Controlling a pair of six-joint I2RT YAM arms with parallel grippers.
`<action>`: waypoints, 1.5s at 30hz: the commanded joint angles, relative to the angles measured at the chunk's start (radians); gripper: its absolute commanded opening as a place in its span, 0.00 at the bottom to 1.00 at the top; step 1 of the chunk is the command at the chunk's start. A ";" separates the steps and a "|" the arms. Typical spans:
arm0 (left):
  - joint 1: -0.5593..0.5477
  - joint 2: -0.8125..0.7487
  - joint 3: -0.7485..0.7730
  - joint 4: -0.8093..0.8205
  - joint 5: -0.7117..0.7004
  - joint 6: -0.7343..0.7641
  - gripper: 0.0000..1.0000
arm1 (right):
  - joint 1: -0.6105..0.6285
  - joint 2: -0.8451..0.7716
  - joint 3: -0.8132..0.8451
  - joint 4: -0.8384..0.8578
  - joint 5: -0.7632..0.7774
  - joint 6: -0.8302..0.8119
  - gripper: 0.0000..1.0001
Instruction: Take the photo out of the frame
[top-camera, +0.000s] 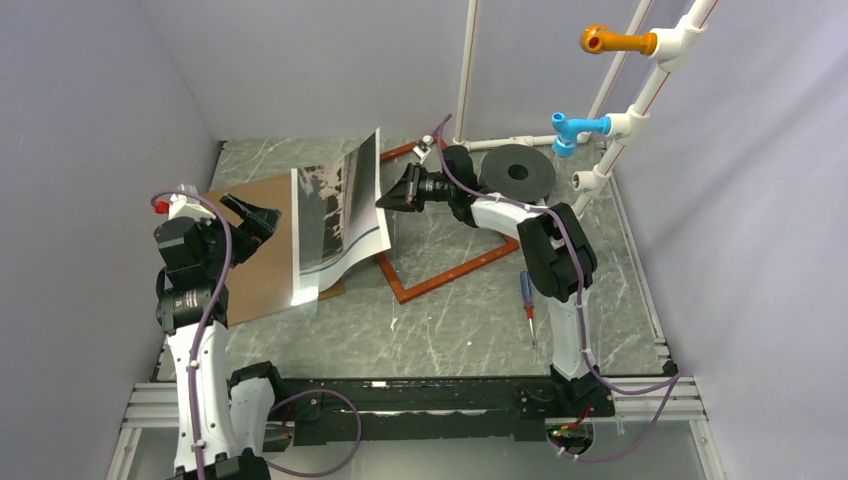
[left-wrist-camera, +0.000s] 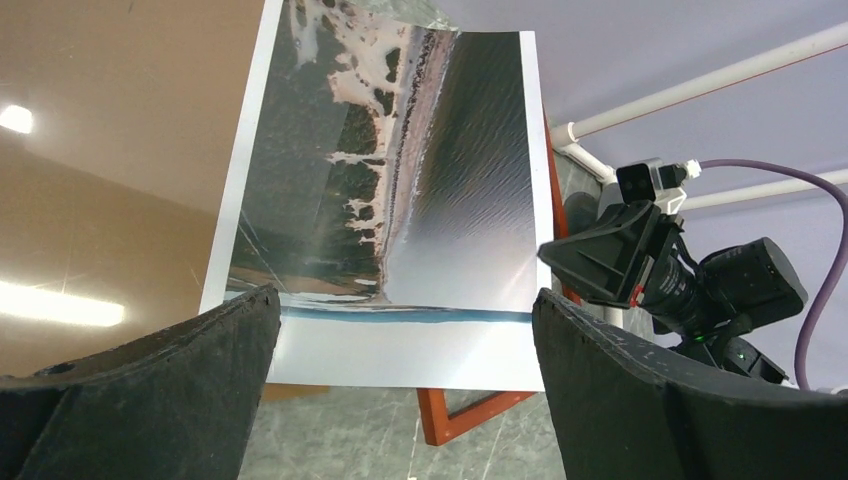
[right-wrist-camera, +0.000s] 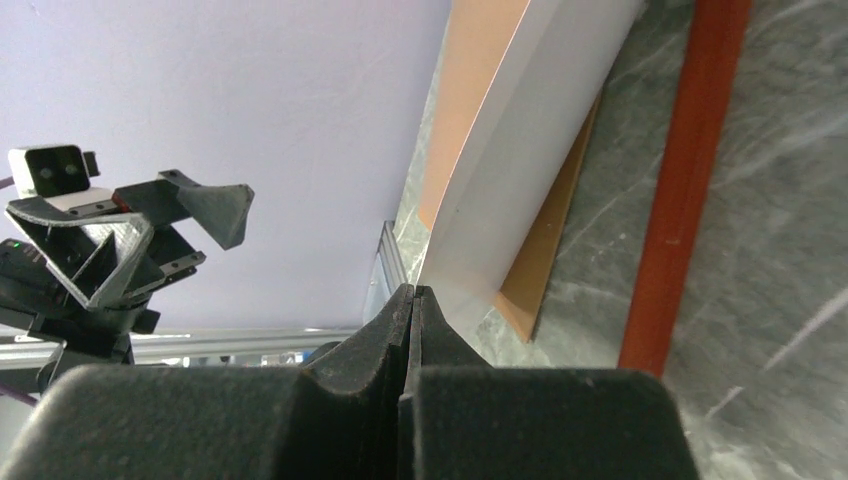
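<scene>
The photo (top-camera: 335, 215) is lifted off the table, curled and tilted, its picture side facing left. My right gripper (top-camera: 383, 200) is shut on the photo's right edge. In the right wrist view the white back of the photo (right-wrist-camera: 520, 150) rises from the closed tips of that gripper (right-wrist-camera: 413, 292). The reddish-brown frame (top-camera: 450, 275) lies flat on the table beneath, partly hidden by the photo and the right arm. My left gripper (top-camera: 262, 222) hangs open left of the photo, touching nothing. Its wrist view shows the photo (left-wrist-camera: 400, 200) ahead between the fingers and a frame corner (left-wrist-camera: 470, 415) below.
A brown backing panel (top-camera: 260, 270) lies on the table under my left gripper and the photo's left part. A screwdriver (top-camera: 527, 300) lies right of the frame. A black disc (top-camera: 517, 172) and a white pipe stand with an orange peg (top-camera: 620, 42) and a blue peg (top-camera: 578, 128) stand at the back right.
</scene>
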 joint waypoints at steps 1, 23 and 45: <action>-0.014 -0.017 0.014 0.024 0.013 -0.013 0.99 | -0.012 -0.056 0.056 -0.062 -0.009 -0.065 0.00; -0.060 -0.063 0.246 -0.101 -0.078 0.058 0.99 | 0.120 -0.103 0.615 -0.340 0.080 -0.149 0.00; -0.059 -0.104 0.316 -0.163 -0.141 0.135 0.99 | 0.268 -0.035 0.171 0.125 0.303 0.095 0.00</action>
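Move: The photo is already pinched at its right edge by the right hand; its middle lies about 9 cm left and 5 cm below. The bare backing board lies some 27 cm to that hand's left and 2 cm back, the red frame 10 cm right and 5 cm ahead, both roughly 16 cm down. From the left hand, the photo is about 10 cm ahead, 17 cm right and 15 cm lower. Still pinching the photo's edge, the right hand lifts about 25 cm, swings left, half-sinks; open left hand rises. ##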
